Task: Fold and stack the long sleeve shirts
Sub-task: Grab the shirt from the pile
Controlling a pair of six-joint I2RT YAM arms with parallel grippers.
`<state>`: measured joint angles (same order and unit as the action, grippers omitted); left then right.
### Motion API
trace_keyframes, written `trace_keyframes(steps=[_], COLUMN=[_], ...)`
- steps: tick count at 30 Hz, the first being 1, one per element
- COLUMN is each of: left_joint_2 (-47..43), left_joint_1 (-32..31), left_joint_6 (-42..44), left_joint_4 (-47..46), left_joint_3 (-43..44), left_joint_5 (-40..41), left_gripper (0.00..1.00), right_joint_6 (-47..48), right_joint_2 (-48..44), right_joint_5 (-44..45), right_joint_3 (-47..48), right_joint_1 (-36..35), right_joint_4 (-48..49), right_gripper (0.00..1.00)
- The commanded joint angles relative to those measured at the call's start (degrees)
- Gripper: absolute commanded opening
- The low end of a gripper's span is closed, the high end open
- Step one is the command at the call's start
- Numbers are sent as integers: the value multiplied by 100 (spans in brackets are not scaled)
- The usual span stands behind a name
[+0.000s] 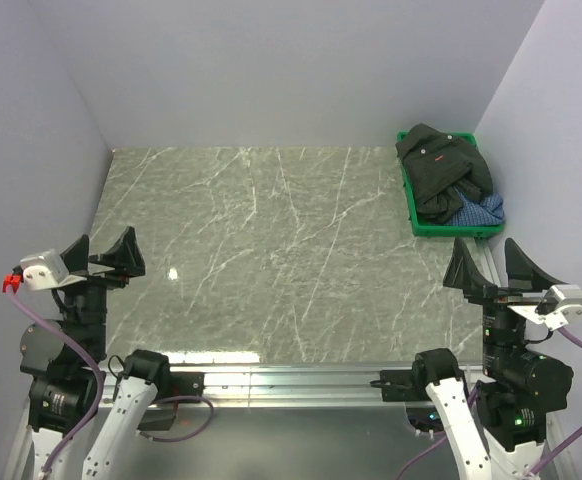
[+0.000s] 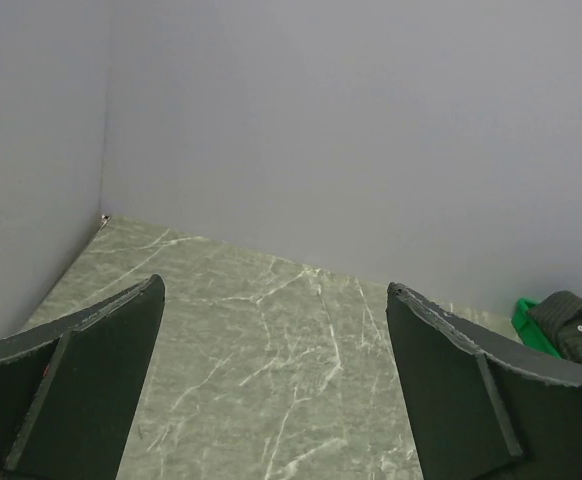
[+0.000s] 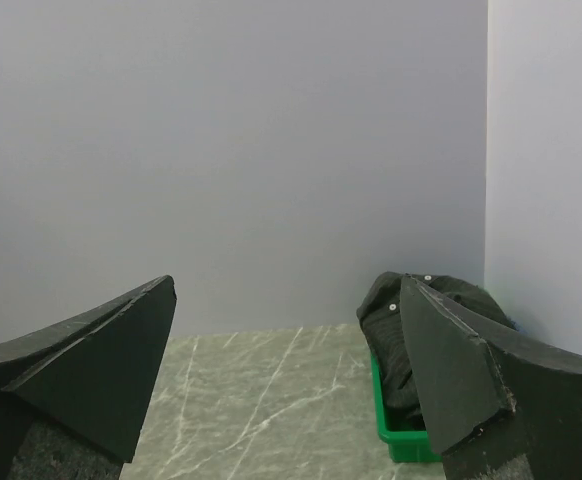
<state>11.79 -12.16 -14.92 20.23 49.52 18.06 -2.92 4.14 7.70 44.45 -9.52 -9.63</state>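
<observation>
Both long sleeve shirts lie crumpled in a green crate [image 1: 412, 205] at the table's far right. The black shirt [image 1: 439, 170] with a small red label is on top; the blue checked shirt [image 1: 479, 211] pokes out beneath it at the crate's near end. In the right wrist view the black shirt [image 3: 386, 335] bulges over the green crate [image 3: 403, 442], partly hidden by a finger. A corner of the black shirt [image 2: 579, 322] shows in the left wrist view. My left gripper [image 1: 104, 256] hovers open at the near left, far from the crate. My right gripper [image 1: 491, 268] stands open just in front of the crate, holding nothing.
The green marble tabletop [image 1: 271, 250] is walled by pale grey panels at the back and both sides. A metal rail [image 1: 291, 380] runs along the near edge by the arm bases. The crate sits tight against the right wall.
</observation>
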Motion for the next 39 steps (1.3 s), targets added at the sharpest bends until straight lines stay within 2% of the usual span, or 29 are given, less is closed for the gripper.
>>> trace_keyframes(steps=[1, 11, 17, 20, 24, 26, 28, 30, 32, 33, 39], left_joint_2=[34, -10, 156, 568, 1244, 1561, 2054, 2474, 2713, 2749, 2714], left_joint_1=[-14, -14, -14, -14, -14, -14, -14, -14, -14, -14, -5], left_joint_6=[-152, -213, -205, -380, -818, -890, -969, -934, -987, -1013, -1233], left_joint_4=[-80, -37, -63, 16, 306, 508, 622, 632, 501, 413, -229], left_joint_3=[84, -30, -135, -205, -206, -179, -144, -161, -214, -345, -1023], left_joint_5=[127, 180, -144, -128, -154, -163, -232, -338, -313, -312, -497], left_gripper=[99, 99, 99, 99, 99, 99, 99, 99, 99, 99, 99], right_joint_6=[-25, -252, -752, -1095, -1702, -1992, -2203, -2616, -3124, -3249, -4102], right_joint_2=[-45, 87, 859, 1562, 2894, 3450, 4478, 5520, 6157, 6699, 8739], right_joint_5=[-15, 125, 170, 143, 740, 1267, 1461, 1401, 1182, 1050, 750], right_joint_3=[-68, -59, 195, 380, 801, 1345, 2098, 2654, 3305, 3447, 4510], right_joint_1=[-24, -15, -24, -24, -15, -6, 99, 483, 792, 1177, 1830], right_joint_4=[84, 119, -100, -66, -162, -485, -837, -1408, -1690, -1665, -1586], right_gripper=[100, 100, 100, 100, 100, 100, 100, 100, 100, 100, 98])
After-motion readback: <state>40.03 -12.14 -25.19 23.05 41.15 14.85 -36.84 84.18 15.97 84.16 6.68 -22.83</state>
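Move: The dark shirt on top of the pile lies roughly 42 cm ahead of the right hand, some 18 cm to its right and 33 cm below. The checked shirt peeks out about 9 cm nearer and 7 cm farther right than it, and the green bin's middle sits some 38 cm ahead, 20 cm right and 38 cm below the hand. From the left hand the dark shirt is about 39 cm ahead, 85 cm right and 30 cm below. The right hand, fingers wide open and empty, swings out towards the dark shirt in the green bin, some 30 cm forward, then increasingly down (about 12 cm) and right (8 cm) late on, while the wrist tips about 45 degrees down, rolls its left side up and turns clockwise. Meanwhile the left hand, also open, sinks some 18 cm towards the bare table and reaches about 11 cm forward, its fingers tipping down and touching nothing. ##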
